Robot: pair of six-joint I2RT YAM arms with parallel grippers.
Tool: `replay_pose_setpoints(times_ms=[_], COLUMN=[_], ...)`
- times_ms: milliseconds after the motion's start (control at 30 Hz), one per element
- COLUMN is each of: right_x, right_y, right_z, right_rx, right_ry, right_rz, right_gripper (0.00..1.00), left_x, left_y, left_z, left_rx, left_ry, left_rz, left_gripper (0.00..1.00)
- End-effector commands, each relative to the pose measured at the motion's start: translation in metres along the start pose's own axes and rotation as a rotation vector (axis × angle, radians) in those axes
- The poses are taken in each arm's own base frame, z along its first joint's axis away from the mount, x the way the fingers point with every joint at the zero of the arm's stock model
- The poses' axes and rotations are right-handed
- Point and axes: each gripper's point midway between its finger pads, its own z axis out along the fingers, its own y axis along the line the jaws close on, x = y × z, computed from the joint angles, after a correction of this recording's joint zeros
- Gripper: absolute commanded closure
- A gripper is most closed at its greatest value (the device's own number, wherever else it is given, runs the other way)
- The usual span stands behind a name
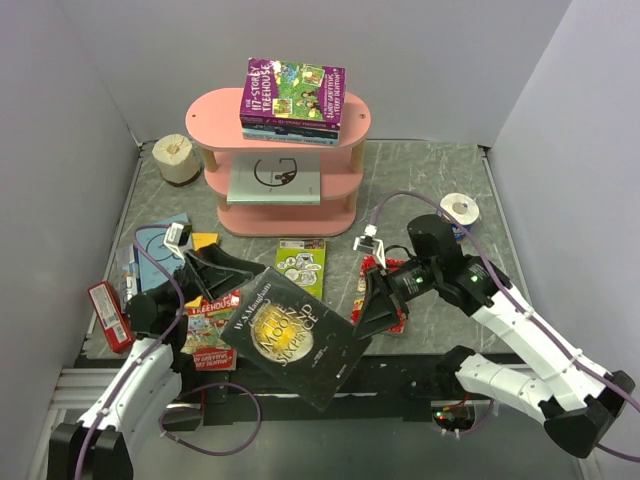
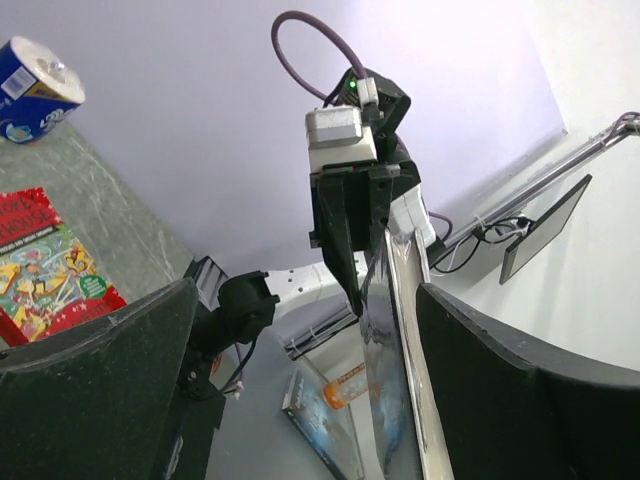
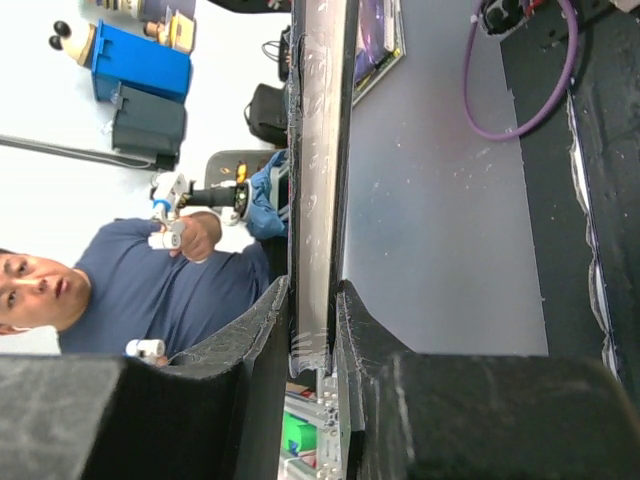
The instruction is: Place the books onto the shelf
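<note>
A black book with a gold emblem (image 1: 290, 335) hangs tilted above the table's front edge. My right gripper (image 1: 365, 310) is shut on its right edge; the right wrist view shows the book's edge (image 3: 318, 150) pinched between both pads (image 3: 315, 330). My left gripper (image 1: 215, 275) stands open around the book's left edge. In the left wrist view the book (image 2: 400, 350) lies close to one finger, with a wide gap to the other. The pink shelf (image 1: 355, 125) stands at the back, with a stack of books (image 1: 292, 95) on its top board and a pale book (image 1: 275, 180) on the middle tier.
On the table lie a lime green book (image 1: 301, 262), a red book (image 1: 362, 290) under my right gripper, a colourful book (image 1: 208, 335) and a light blue one (image 1: 160, 240) at the left. Paper rolls (image 1: 177, 158) (image 1: 460, 208) stand on both sides of the shelf. A red object (image 1: 108, 315) leans at the left wall.
</note>
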Motion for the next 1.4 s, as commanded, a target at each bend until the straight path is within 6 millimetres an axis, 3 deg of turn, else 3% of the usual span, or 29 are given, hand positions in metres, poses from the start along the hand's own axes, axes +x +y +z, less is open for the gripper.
replay_pose_setpoints(times_ms=[0, 300, 567, 733, 867, 900, 967, 1000, 1033, 1100, 1367], right_x=[0.0, 0.001, -0.009, -0.018, -0.023, -0.027, -0.024, -0.03, -0.026, -0.023, -0.028], right_y=[0.031, 0.036, 0.024, 0.013, -0.006, -0.011, -0.033, -0.037, -0.051, -0.062, -0.07], right_z=[-0.008, -0.009, -0.006, -0.004, 0.001, 0.003, 0.008, 0.01, 0.013, 0.014, 0.005], right_rx=[-0.084, -0.089, -0.075, -0.05, -0.031, -0.037, -0.034, -0.045, -0.044, -0.063, -0.094], right_ry=[-0.015, -0.04, -0.042, -0.066, -0.085, -0.097, -0.095, -0.111, -0.106, -0.107, -0.109], right_rz=[-0.161, -0.191, -0.174, -0.16, -0.073, -0.088, 0.012, -0.013, 0.043, 0.124, 0.143], right_gripper=[1.0, 1.0, 1.0, 1.0, 1.0, 1.0, 1.0, 1.0, 1.0, 1.0, 1.0], left_x=[-0.01, -0.009, 0.015, 0.009, -0.012, -0.014, -0.031, -0.031, -0.032, -0.033, -0.024], left_y=[-0.024, -0.028, -0.041, -0.042, -0.024, 0.001, 0.016, 0.03, 0.038, 0.052, 0.071], left_z=[0.01, 0.013, 0.001, 0.004, 0.012, 0.01, 0.011, 0.008, 0.007, 0.004, -0.005], left_rx=[0.039, 0.057, 0.117, 0.09, -0.037, -0.138, -0.236, -0.286, -0.313, -0.364, -0.39], left_ry=[0.034, 0.102, 0.189, 0.152, 0.052, 0.045, -0.029, -0.032, -0.039, -0.049, -0.014], left_rz=[0.136, 0.151, 0.138, 0.159, 0.156, 0.136, 0.152, 0.134, 0.12, 0.103, 0.102], left_gripper=[0.01, 0.01, 0.01, 0.01, 0.01, 0.01, 0.01, 0.01, 0.01, 0.01, 0.01])
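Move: The black book, still pinched at its right edge by the right hand, has its middle about 11 cm left and 1 cm back of that hand, 3 cm lower. From the open left hand it lies some 6 cm right, 12 back, 3 lower. Around 25 cm below the left hand, the green book lies 8 cm right and 13 ahead, the open-lying treehouse book 10 left and level. Right hand, keeping its pinch, lowers the black book about 10 cm and forward 6; open left shifts forward 5, sinking. ##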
